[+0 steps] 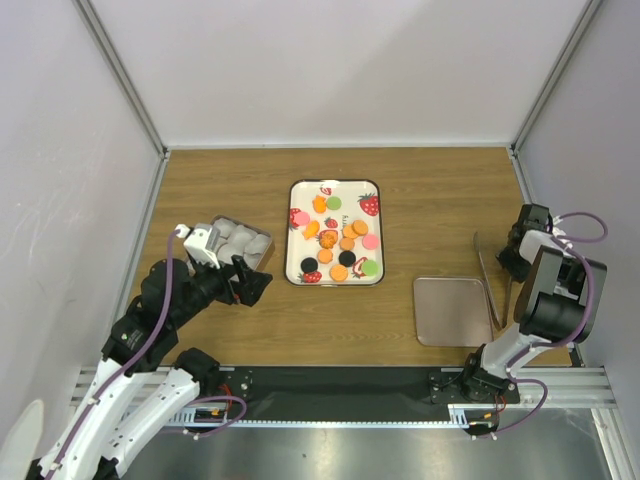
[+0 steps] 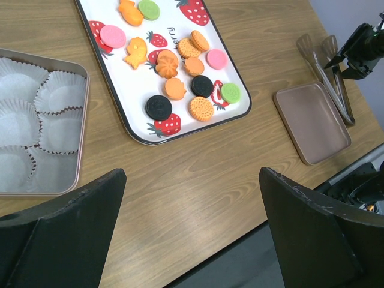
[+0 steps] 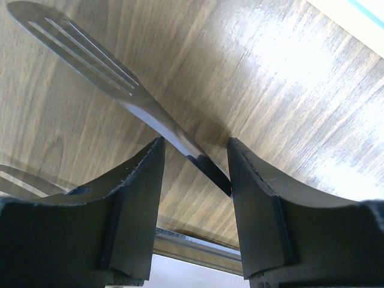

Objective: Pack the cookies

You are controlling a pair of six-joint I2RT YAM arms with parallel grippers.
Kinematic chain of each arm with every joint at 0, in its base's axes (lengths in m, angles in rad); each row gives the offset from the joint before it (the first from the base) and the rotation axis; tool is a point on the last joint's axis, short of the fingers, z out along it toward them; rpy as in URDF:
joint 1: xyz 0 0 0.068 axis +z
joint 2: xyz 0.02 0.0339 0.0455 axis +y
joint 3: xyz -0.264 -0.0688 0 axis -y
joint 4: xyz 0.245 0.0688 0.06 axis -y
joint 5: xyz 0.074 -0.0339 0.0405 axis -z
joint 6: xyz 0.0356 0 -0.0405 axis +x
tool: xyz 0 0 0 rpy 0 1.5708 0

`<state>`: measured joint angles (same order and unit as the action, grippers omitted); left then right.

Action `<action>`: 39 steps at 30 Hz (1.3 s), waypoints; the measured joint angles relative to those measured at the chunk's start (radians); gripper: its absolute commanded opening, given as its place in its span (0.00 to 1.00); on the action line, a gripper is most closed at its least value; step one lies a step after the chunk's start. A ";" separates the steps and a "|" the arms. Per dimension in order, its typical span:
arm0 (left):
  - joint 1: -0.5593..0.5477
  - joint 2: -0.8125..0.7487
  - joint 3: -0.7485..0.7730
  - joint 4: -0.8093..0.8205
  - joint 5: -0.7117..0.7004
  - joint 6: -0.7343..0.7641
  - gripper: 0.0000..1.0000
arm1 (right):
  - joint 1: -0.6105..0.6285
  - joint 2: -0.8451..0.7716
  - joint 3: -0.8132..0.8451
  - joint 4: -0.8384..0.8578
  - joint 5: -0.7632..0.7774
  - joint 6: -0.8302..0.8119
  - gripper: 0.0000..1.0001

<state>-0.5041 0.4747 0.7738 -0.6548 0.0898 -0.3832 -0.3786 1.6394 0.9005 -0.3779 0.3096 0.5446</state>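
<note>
The cookies (image 1: 340, 240) lie scattered on a white strawberry-print tray (image 1: 335, 182) at mid-table: orange, pink, green and black discs (image 2: 174, 60). My left gripper (image 2: 192, 174) hovers open over bare wood near the table's front edge, just in front of a tin of white paper cups (image 2: 42, 120). My right gripper (image 3: 195, 147) is down at the metal tongs (image 3: 114, 78) on the right. Its jaws stand half-open on either side of one tong arm, with a gap still showing.
A flat brown lid (image 1: 452, 310) lies right of the tray (image 2: 132, 84), with the tongs (image 1: 487, 280) along its right side. The tin (image 1: 240, 240) sits left of the tray. Grey walls enclose the table on three sides.
</note>
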 measured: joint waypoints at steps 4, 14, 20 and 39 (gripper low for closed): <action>0.000 -0.011 0.000 0.000 0.000 0.000 1.00 | 0.034 0.014 0.015 -0.007 0.053 -0.012 0.52; 0.000 -0.012 0.000 0.001 0.000 0.000 1.00 | 0.101 0.082 0.086 -0.026 0.157 -0.080 0.49; 0.000 -0.021 0.000 0.002 0.000 0.000 1.00 | 0.134 0.150 0.158 -0.037 0.200 -0.140 0.39; 0.000 -0.039 -0.001 0.002 0.004 0.001 1.00 | 0.176 0.292 0.323 -0.071 0.309 -0.264 0.06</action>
<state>-0.5045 0.4358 0.7731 -0.6525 0.0940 -0.3824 -0.2028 1.9312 1.2232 -0.4484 0.6182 0.2802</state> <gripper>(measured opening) 0.996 0.172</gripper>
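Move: My right hand is just above the table at the tongs, its half-open fingers straddling the shaft of their right leg, which lies right at the pads and about 1 cm lower. The tongs' left leg is some 6 cm to the left and 1 cm back, their hinge about 13 cm back and 3 cm left; the empty grey tray's middle lies roughly 9 cm back and 15 cm left. From my left hand that right leg is about 61 cm right, 12 cm ahead and 23 cm below. I close my right fingers from half open until they pinch the shaft of the tongs' right leg, while sliding the hand forward about 6 cm, low over the table. As I go, the wrist twists counter-clockwise and tilts so the fingertips aim more to my right, some 25 degrees in all. The tongs are dragged along with the hand. ##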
